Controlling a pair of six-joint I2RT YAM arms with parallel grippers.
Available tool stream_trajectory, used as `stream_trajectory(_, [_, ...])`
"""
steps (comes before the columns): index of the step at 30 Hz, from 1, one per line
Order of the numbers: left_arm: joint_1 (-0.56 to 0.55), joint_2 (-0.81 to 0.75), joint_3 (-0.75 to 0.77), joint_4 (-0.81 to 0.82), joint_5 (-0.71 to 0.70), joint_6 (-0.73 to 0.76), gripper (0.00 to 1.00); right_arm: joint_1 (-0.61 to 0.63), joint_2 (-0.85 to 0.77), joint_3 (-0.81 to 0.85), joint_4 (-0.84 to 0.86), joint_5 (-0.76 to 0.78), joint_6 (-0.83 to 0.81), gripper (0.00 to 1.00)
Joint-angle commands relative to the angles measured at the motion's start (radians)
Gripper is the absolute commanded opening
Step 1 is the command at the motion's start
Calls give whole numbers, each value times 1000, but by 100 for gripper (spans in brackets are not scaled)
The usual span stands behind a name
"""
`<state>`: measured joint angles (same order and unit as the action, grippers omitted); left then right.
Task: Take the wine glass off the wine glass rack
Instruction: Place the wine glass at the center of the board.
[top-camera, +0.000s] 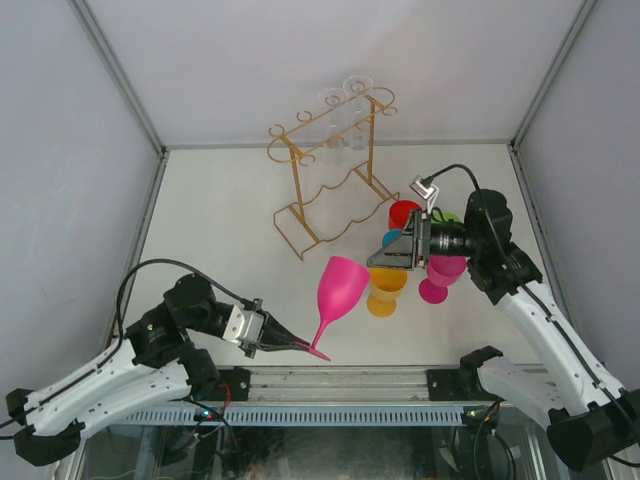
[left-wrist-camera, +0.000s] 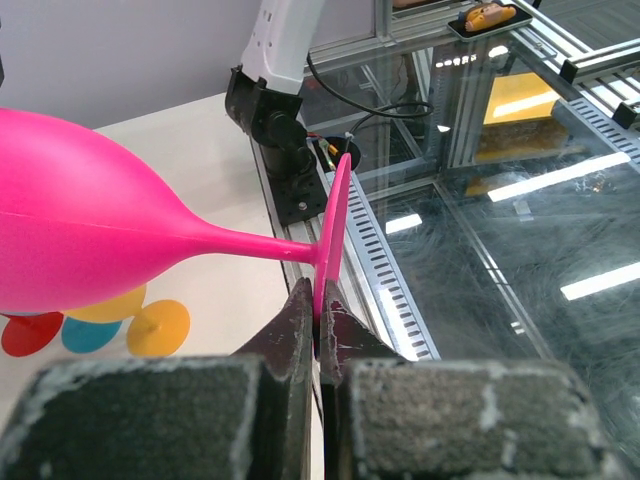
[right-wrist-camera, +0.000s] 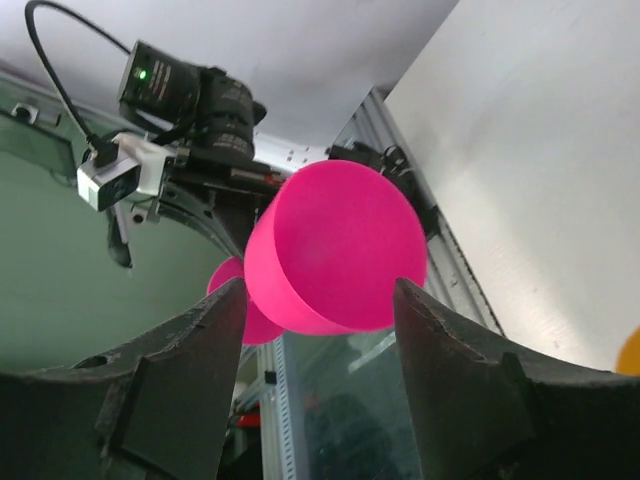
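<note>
A pink wine glass (top-camera: 342, 285) hangs tilted over the table's near edge, bowl up and away from me. My left gripper (top-camera: 298, 344) is shut on the rim of its round foot (left-wrist-camera: 335, 225); the bowl (left-wrist-camera: 70, 230) fills the left of the left wrist view. My right gripper (top-camera: 374, 262) is open just right of the bowl. In the right wrist view the bowl's open mouth (right-wrist-camera: 335, 250) faces the gripper (right-wrist-camera: 320, 300), between the spread fingertips and just beyond them, ungripped. The gold wire wine glass rack (top-camera: 330, 180) stands at the back with clear glasses (top-camera: 345, 115) on its top rails.
Several coloured glasses stand under and around my right arm: orange (top-camera: 385, 292), magenta (top-camera: 440, 275), red (top-camera: 403, 213), blue (top-camera: 391, 238). Their feet (left-wrist-camera: 158, 327) show in the left wrist view. A metal rail (top-camera: 340, 385) runs along the near table edge.
</note>
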<state>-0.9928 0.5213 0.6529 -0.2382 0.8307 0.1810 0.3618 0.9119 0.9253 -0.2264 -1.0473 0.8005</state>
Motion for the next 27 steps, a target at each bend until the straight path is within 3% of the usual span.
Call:
stream_trajectory(1, [-4,17,8,48,38,40,0,64,40,61,64,-95,0,59])
stream_trajectory(7, [-4,27,22,-16,0,69,0,131,72,72,101,-267,-3,51])
stream_trajectory(12, [-4,28,45,-130,-70,145,0,144,71,72,72,-345,-25,32])
stream_trajectory(18, [-4,64,54,-150,-104,159,0,161,64,72,89,-320,-19,19])
stream_trajectory(22, [-4,96,70,-189,-120,171,0,166,61,72,92,-307,-20,18])
stream_trajectory(27, [-4,88,68,-205,-173,184,0,183,42,72,62,-288,-79,1])
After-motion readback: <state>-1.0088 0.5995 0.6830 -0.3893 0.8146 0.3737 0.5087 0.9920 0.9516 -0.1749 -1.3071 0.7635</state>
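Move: The pink wine glass, gripped by its foot in the left hand and leaning forward with its bowl uppermost, has its middle about 8 cm back, 6 cm left and 1 cm below the open right hand; from the left hand it is 6 cm ahead, 5 cm right and 4 cm up. Almost beneath the right hand, 22 cm down, stands the orange glass; at that level the blue glass is about 5 cm ahead and 3 cm right, the standing pink glass 2 cm ahead and 12 cm right. The held pink glass's rim is met by the right hand, which swings about 6 cm back with a little left, turning some 25 degrees counter-clockwise, then closes its wide-open fingers to pinch the bowl wall at the rim. The left hand keeps its pinch on the foot, sinking about 3 cm and tilting slightly so its right-pointing fingers dip. ##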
